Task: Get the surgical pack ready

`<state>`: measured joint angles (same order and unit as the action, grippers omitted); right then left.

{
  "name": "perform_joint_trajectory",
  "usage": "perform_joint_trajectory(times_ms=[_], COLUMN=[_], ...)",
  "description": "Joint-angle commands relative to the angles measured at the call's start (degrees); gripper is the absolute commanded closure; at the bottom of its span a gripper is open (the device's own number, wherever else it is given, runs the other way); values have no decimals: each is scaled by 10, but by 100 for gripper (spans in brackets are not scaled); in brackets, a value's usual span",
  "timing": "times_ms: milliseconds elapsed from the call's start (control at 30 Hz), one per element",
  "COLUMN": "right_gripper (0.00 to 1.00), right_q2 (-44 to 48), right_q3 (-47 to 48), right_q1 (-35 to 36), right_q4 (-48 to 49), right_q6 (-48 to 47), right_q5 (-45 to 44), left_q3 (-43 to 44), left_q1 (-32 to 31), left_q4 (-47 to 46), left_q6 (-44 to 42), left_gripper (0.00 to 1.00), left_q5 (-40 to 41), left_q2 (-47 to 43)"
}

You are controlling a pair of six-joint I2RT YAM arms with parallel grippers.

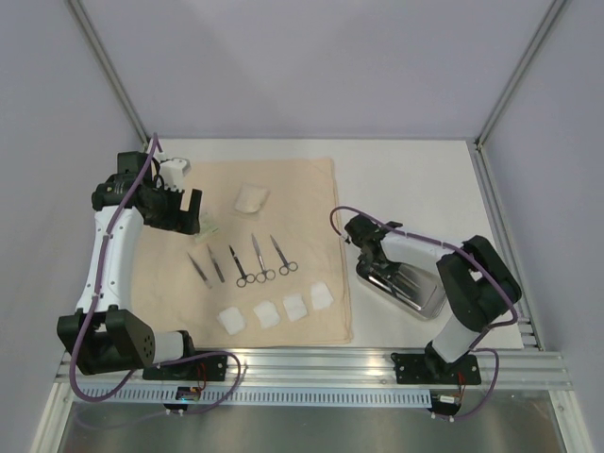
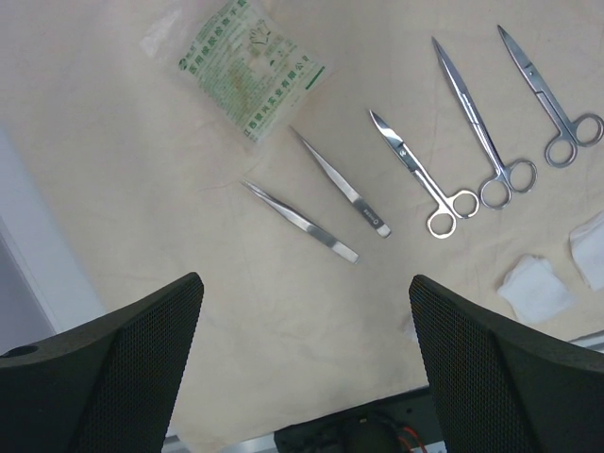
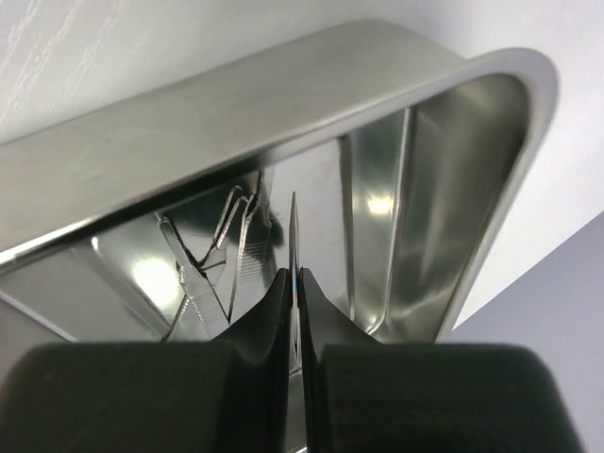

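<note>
A beige cloth (image 1: 311, 189) lies flat across the left and middle of the table. On it lie two tweezers (image 2: 321, 203), three scissors (image 2: 472, 123) and a row of white gauze squares (image 1: 267, 315). My left gripper (image 2: 304, 281) hangs open above the cloth, near its left side and over the tweezers, with nothing between its fingers. The steel tray (image 1: 415, 294) sits on the bare table to the right of the cloth. My right gripper (image 3: 294, 274) is inside it, shut on a thin metal instrument (image 3: 293, 226) seen edge-on. More tweezers-like pieces (image 3: 203, 264) lie in the tray.
A green printed packet (image 2: 247, 64) and a folded white pad (image 1: 251, 199) lie on the cloth's far part. Grey walls and metal posts (image 1: 113, 75) enclose the table. A metal rail (image 1: 330, 377) runs along the near edge.
</note>
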<state>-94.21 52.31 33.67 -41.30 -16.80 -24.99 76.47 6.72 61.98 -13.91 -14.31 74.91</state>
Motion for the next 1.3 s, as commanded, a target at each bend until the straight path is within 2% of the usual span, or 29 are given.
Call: perform_joint_trajectory(times_ms=[0, 233, 400, 600, 700, 933, 1100, 1267], right_gripper=[97, 91, 81, 79, 75, 66, 65, 66], right_q2=[-25, -31, -26, -10, 5, 26, 52, 77], right_q3=[8, 18, 31, 48, 61, 75, 98, 112], right_q1=[0, 0, 0, 0, -1, 0, 2, 9], right_q4=[5, -7, -19, -40, -57, -77, -91, -85], right_q6=[-7, 4, 9, 21, 29, 30, 38, 43], right_q5=[-1, -1, 1, -8, -9, -8, -16, -44], left_q3=[18, 15, 11, -8, -39, -92, -127, -149], left_q1=[-2, -2, -2, -2, -2, -2, -5, -29], left_q4=[5, 10, 9, 1, -9, -8, -21, -59], left_q6=[3, -2, -2, 3, 4, -12, -16, -18], left_gripper=[0, 0, 0, 0, 2, 3, 3, 4], left_q5=[10, 13, 16, 21, 44, 62, 74, 136], left_q2=[-13, -21, -21, -26, -28, -2, 41, 98])
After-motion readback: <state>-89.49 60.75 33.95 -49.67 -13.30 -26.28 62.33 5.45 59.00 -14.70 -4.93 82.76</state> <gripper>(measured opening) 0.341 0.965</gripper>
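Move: The right hand, low inside the metal tray, already holds closed tweezers; the tray's middle lies about 5 cm to its right, 1 cm back and 2 cm below, with the instruments already in it some 3 cm back and 1 cm right. The left hand hovers empty over the nearest tweezers: roughly 20 cm below, about 1 cm left, neither ahead nor back. The second tweezers lie 4 cm right and 1 cm ahead of the hand, the green packet 12 cm straight ahead. The right fingers let go of the tweezers in the tray: the hand dips about 1 cm, opens to roughly a third, then lifts away some 6 cm, easing slightly forward. The left hand, fingers still wide, lingers at first, then sinks quickly by about 10 cm towards the nearest tweezers, drifting 4 cm back and tipping some 20 degrees so the fingers point more nearly straight down; it touches nothing yet. ##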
